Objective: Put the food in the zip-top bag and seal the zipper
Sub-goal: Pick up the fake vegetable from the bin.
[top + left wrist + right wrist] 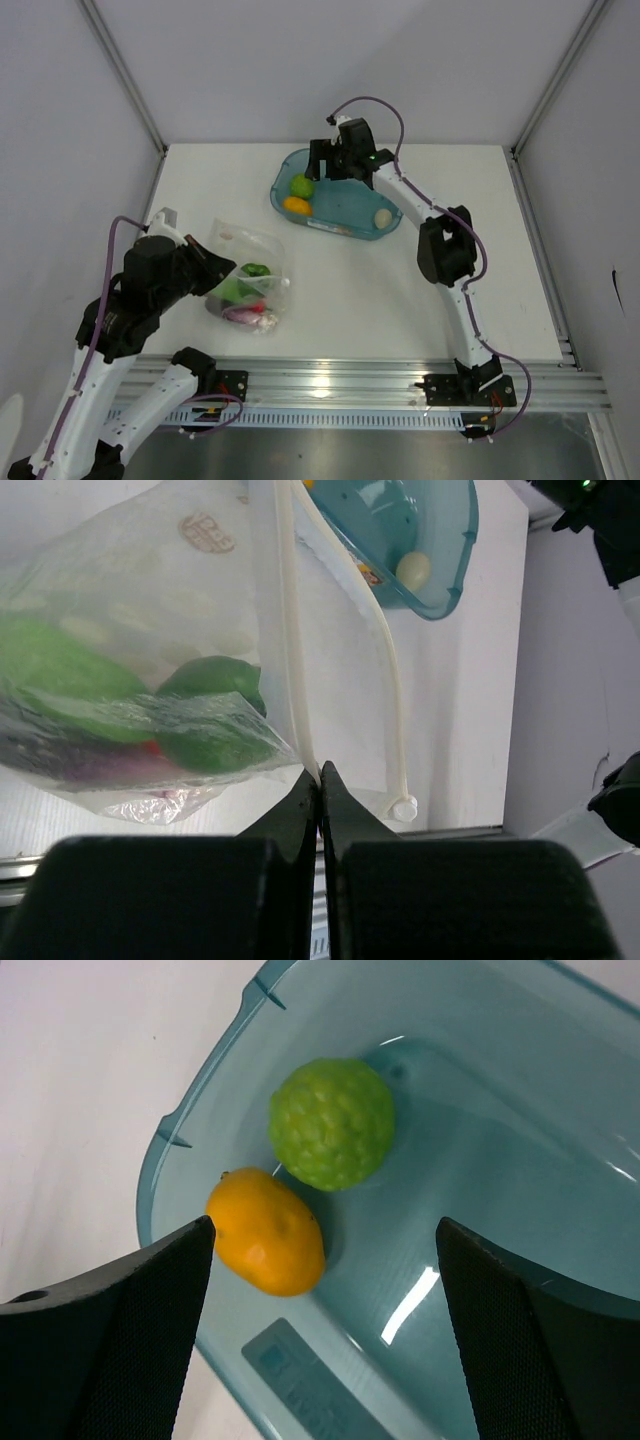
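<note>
The zip-top bag [252, 275] lies at the front left with green peppers [215, 685], a purple piece and a red piece inside. My left gripper [320, 780] is shut on the bag's mouth edge, pinching the pale zipper [290, 630] strip. In the teal tray [278, 182] lie a bumpy light green ball [331, 1122], a yellow-orange piece [265, 1230] and a white egg [383, 216]. My right gripper [322, 1225] hangs open just above the tray's left end. The yellow-orange piece lies below and beyond its fingers, touching neither.
The tray's rim [160, 1150] curves just outside my right gripper's left finger [150, 1310]. The tray [450, 550] stands beyond the bag's mouth. White walls enclose the table on three sides, and an aluminium rail [350, 385] runs along the near edge.
</note>
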### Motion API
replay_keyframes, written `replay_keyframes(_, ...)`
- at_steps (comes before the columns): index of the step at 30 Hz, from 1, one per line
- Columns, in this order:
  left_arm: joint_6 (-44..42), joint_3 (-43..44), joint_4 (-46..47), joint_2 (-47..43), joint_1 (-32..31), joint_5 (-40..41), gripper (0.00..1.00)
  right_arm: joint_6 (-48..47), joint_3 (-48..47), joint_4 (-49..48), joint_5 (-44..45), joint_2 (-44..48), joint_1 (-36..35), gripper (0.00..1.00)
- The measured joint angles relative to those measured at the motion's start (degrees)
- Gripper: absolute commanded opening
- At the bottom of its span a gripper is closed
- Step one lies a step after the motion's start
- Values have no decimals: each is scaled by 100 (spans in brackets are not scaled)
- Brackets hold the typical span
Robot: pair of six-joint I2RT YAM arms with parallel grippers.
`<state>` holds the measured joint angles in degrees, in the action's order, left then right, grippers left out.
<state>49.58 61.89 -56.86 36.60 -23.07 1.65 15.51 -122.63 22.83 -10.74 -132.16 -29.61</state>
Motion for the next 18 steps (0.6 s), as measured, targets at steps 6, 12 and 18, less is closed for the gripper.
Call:
replay_keyframes(6, 11, -52, 13, 37, 0, 262, 1, 74, -352, 96, -531, -688, -24, 91)
replay_keyframes(12, 20, -271, 146, 131, 0, 251, 1, 90, -354, 105, -1003, -844, -83, 91)
replay_keyframes(18, 13, -308, 256, 280, 0, 175, 1, -31, -348, 90, -1117, -866, -343, 91)
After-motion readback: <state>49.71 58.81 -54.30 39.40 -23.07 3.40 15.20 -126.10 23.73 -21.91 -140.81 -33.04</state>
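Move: The orange fake vegetable in the bin lies about 6 cm to the right hand's left, some 2 cm back and 11 cm below. The green ball is roughly 5 cm left of this hand, 4 cm ahead and at the same depth; the bin's middle is about 5 cm to the hand's right, neither ahead nor back. For the left hand, the orange vegetable is some 32 cm ahead, 8 cm left and 22 cm lower. Down first, then sweeping left and back, the right hand goes about 6 cm down, 6 cm left and 4 cm back, past the green ball towards the orange vegetable, its fingers staying wide open. Its wrist swings some 15 degrees counter-clockwise while tipping further down. The left hand, still pinching the bag's rim, sinks about 2 cm and eases slightly forward. ##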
